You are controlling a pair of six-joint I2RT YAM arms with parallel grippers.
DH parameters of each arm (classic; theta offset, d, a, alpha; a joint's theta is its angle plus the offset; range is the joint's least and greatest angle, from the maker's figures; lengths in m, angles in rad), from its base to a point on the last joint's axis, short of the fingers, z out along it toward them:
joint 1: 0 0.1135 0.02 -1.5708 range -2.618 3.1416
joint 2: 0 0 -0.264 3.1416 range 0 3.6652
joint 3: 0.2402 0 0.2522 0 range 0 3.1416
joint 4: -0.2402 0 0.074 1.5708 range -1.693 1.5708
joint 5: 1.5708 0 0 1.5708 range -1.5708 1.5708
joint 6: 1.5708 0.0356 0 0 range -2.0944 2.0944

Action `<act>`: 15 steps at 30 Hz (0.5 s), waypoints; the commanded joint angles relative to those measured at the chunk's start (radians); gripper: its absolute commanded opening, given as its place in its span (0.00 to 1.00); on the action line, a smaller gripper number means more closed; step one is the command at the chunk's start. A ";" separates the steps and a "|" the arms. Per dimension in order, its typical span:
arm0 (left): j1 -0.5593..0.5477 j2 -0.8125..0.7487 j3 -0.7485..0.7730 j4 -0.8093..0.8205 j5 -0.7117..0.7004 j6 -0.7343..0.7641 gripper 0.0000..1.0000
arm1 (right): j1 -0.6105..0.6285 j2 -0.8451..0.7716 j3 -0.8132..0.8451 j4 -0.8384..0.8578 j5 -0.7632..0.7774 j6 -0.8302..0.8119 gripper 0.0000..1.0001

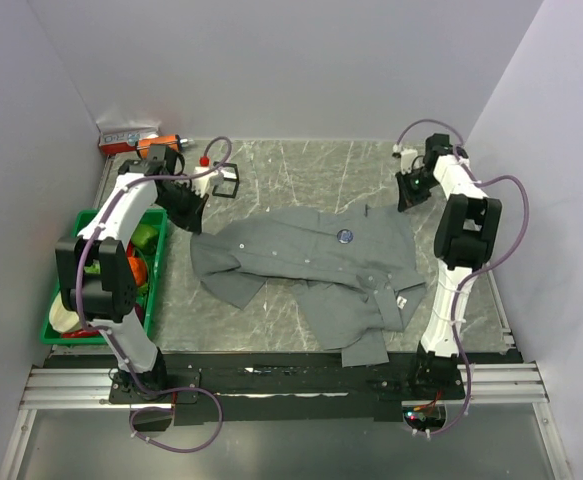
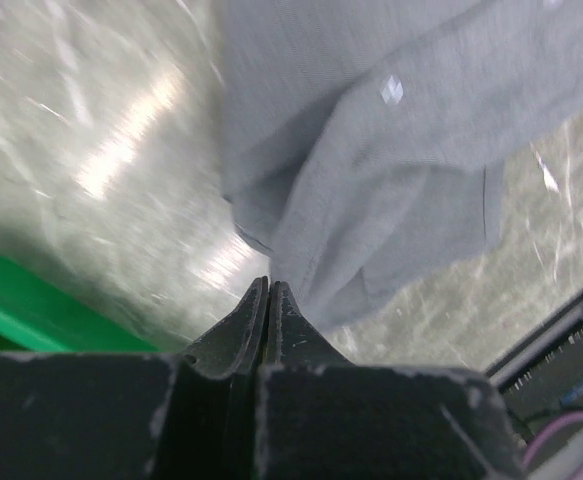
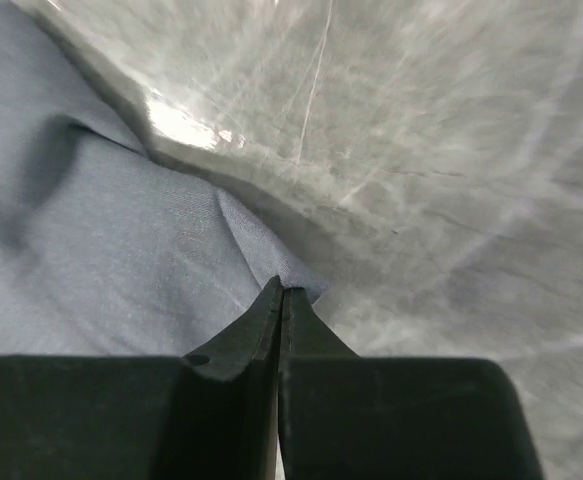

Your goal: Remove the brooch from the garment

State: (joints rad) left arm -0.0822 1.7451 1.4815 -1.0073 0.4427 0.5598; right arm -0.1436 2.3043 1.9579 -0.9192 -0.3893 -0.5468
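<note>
The grey garment [image 1: 311, 265] lies spread flat mid-table. The brooch [image 1: 344, 237], a small dark bluish disc, sits on its chest, between the two grippers; it shows in neither wrist view. My left gripper [image 1: 195, 226] is at the shirt's far-left corner, jaws pressed together with the cloth edge [image 2: 301, 250] running into the tips [image 2: 269, 284]. My right gripper [image 1: 402, 203] is at the shirt's far-right corner, jaws together on a raised fold of cloth [image 3: 246, 235] at the tips [image 3: 282, 289].
A green basket [image 1: 59, 322] with produce stands at the left edge beside the left arm. A red-and-white box [image 1: 126, 137] lies at the back left, with a small black frame [image 1: 227, 183] near it. Walls close in on three sides.
</note>
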 commanded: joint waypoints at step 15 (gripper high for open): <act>-0.016 -0.180 0.286 -0.141 0.154 0.035 0.01 | -0.024 -0.564 0.074 0.129 -0.020 0.093 0.00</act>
State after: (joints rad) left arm -0.0834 1.6920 1.8347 -0.9764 0.5152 0.5167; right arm -0.1562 1.8099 2.1300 -0.7162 -0.4076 -0.4023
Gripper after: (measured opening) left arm 0.023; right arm 0.009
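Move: The right hand, only a few centimetres above the table, already pinches the garment's far right corner. The brooch lies about 15 cm to its left, 8 cm nearer the base and 2 cm below, while the white tag lies some 24 cm straight back. The left hand already holds the opposite corner: from it the brooch is about 38 cm right, 4 cm ahead and 10 cm down; the black stand is roughly 20 cm ahead and 6 cm right. Fast and mostly straight up, the right hand hauls its corner about 34 cm above where it began, arcing slightly forward before easing back, its fingers swinging up towards forward by some 45 degrees. The left hand rises about 14 cm, also going some 8 cm forward before drawing back a little, and tips up roughly 25 degrees. Both keep their pinch on the cloth. ##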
